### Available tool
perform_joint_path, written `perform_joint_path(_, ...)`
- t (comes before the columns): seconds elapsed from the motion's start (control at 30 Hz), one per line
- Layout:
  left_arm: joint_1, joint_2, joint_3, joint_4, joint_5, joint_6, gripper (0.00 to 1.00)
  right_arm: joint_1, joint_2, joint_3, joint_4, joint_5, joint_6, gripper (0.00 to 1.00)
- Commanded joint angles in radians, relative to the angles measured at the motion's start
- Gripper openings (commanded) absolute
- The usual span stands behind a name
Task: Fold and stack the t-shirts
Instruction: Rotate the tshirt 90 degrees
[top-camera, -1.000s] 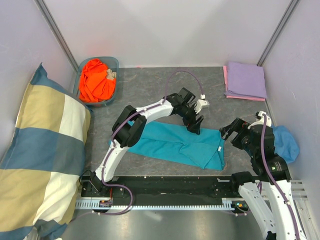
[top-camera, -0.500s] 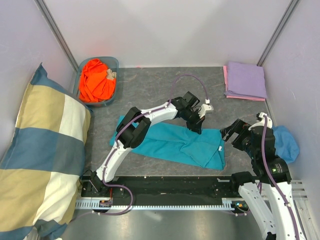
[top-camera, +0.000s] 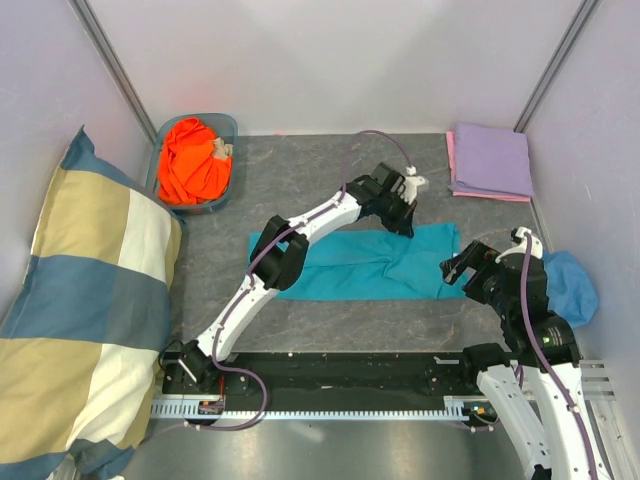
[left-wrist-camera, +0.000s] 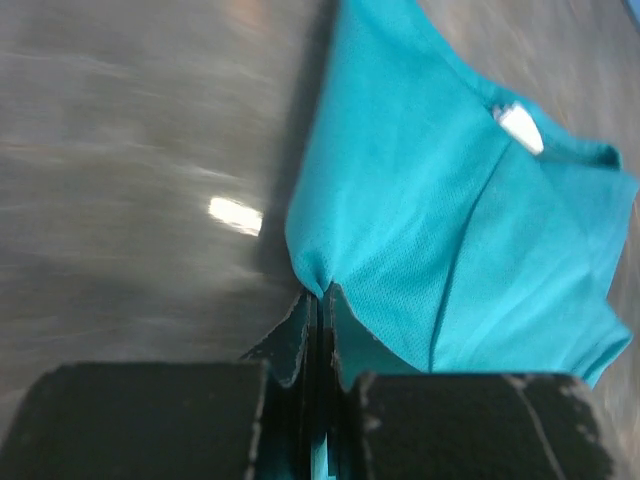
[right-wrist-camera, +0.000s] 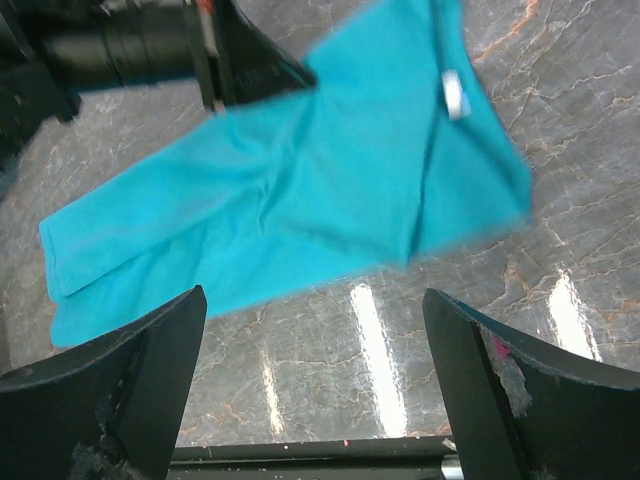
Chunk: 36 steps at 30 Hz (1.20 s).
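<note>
The teal t-shirt (top-camera: 350, 266) lies stretched in a long band across the middle of the table, its white neck label (right-wrist-camera: 455, 93) near the right end. My left gripper (top-camera: 405, 222) is shut on the shirt's far edge, and the cloth puckers between its fingertips (left-wrist-camera: 318, 295). Just off the shirt's right end hovers my right gripper (top-camera: 456, 268), open wide, nothing between its fingers (right-wrist-camera: 312, 300). The orange t-shirt (top-camera: 192, 160) is bunched in a basket. At the back right, the lavender t-shirt (top-camera: 490, 158) lies folded on the pink t-shirt (top-camera: 451, 152).
A blue-grey basket (top-camera: 232, 125) stands at the back left. The big checked pillow (top-camera: 80, 300) leans along the left wall. A blue hat (top-camera: 574, 287) lies by the right wall, behind my right arm. Pale walls close in three sides.
My left gripper closed on the teal shirt's far edge and pulled it toward the back right, sliding the whole shirt along. The right gripper barely moved.
</note>
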Motion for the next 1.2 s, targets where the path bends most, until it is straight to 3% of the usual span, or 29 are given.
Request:
perform_joint_path(0.0, 0.157, 0.06, 0.162, 0.072, -0.138, -0.36, 0.02, 0.001, -0.018, -0.018, -0.006, -0.004, 0.023, 0.98)
perform_joint_path(0.13, 0.283, 0.045, 0.107, 0.163, -0.186, -0.633, 0.02, 0.003, -0.021, -0.049, -0.002, -0.016, 0.04, 0.98)
perform_joint_path(0.27, 0.395, 0.037, 0.085, 0.188, -0.278, -0.739, 0.02, 0.003, -0.02, -0.101, 0.033, -0.039, 0.067, 0.98)
perform_joint_path(0.5, 0.488, 0.043, 0.07, 0.177, -0.429, -0.957, 0.02, 0.003, -0.006, -0.212, 0.144, -0.117, 0.142, 0.98)
perform_joint_path(0.7, 0.491, 0.032, 0.075, 0.159, -0.522, -0.948, 0.02, 0.006, 0.087, -0.328, 0.32, -0.183, 0.178, 0.98)
perform_joint_path(0.83, 0.504, 0.026, 0.067, 0.134, -0.549, -0.908, 0.02, 0.044, 0.244, -0.367, 0.563, -0.208, 0.211, 0.98)
perform_joint_path(1.07, 0.549, 0.006, 0.021, 0.105, -0.569, -0.871, 0.02, 0.337, 0.705, -0.193, 0.774, -0.012, 0.24, 0.98)
perform_joint_path(1.17, 0.577, -0.001, 0.007, 0.099, -0.568, -0.871, 0.02, 0.423, 0.817, -0.134, 0.856, 0.007, 0.288, 0.98)
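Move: The left hand already has the t-shirt pinched at its far edge, the shirt's middle about 7 cm back and 13 cm left of it. Its goal, bare table right of the basket, is some 28 cm ahead and 29 cm left; the basket is about 27 cm ahead and 54 cm left, the folded stack roughly 26 cm ahead and 20 cm right. From the raised right hand the shirt's middle lies about 5 cm ahead, 23 cm left and 18 cm below. Keeping its shut pinch on the shirt's edge, the left hand sweeps fast forward and left, about 28 cm each way, towards the basket, turning some 80 degrees counter-clockwise and staying low; most of the travel comes early. The open right hand sinks about 15 cm, then also swings left some 12 cm and slightly forward, fingers tipping down, over bare table. ##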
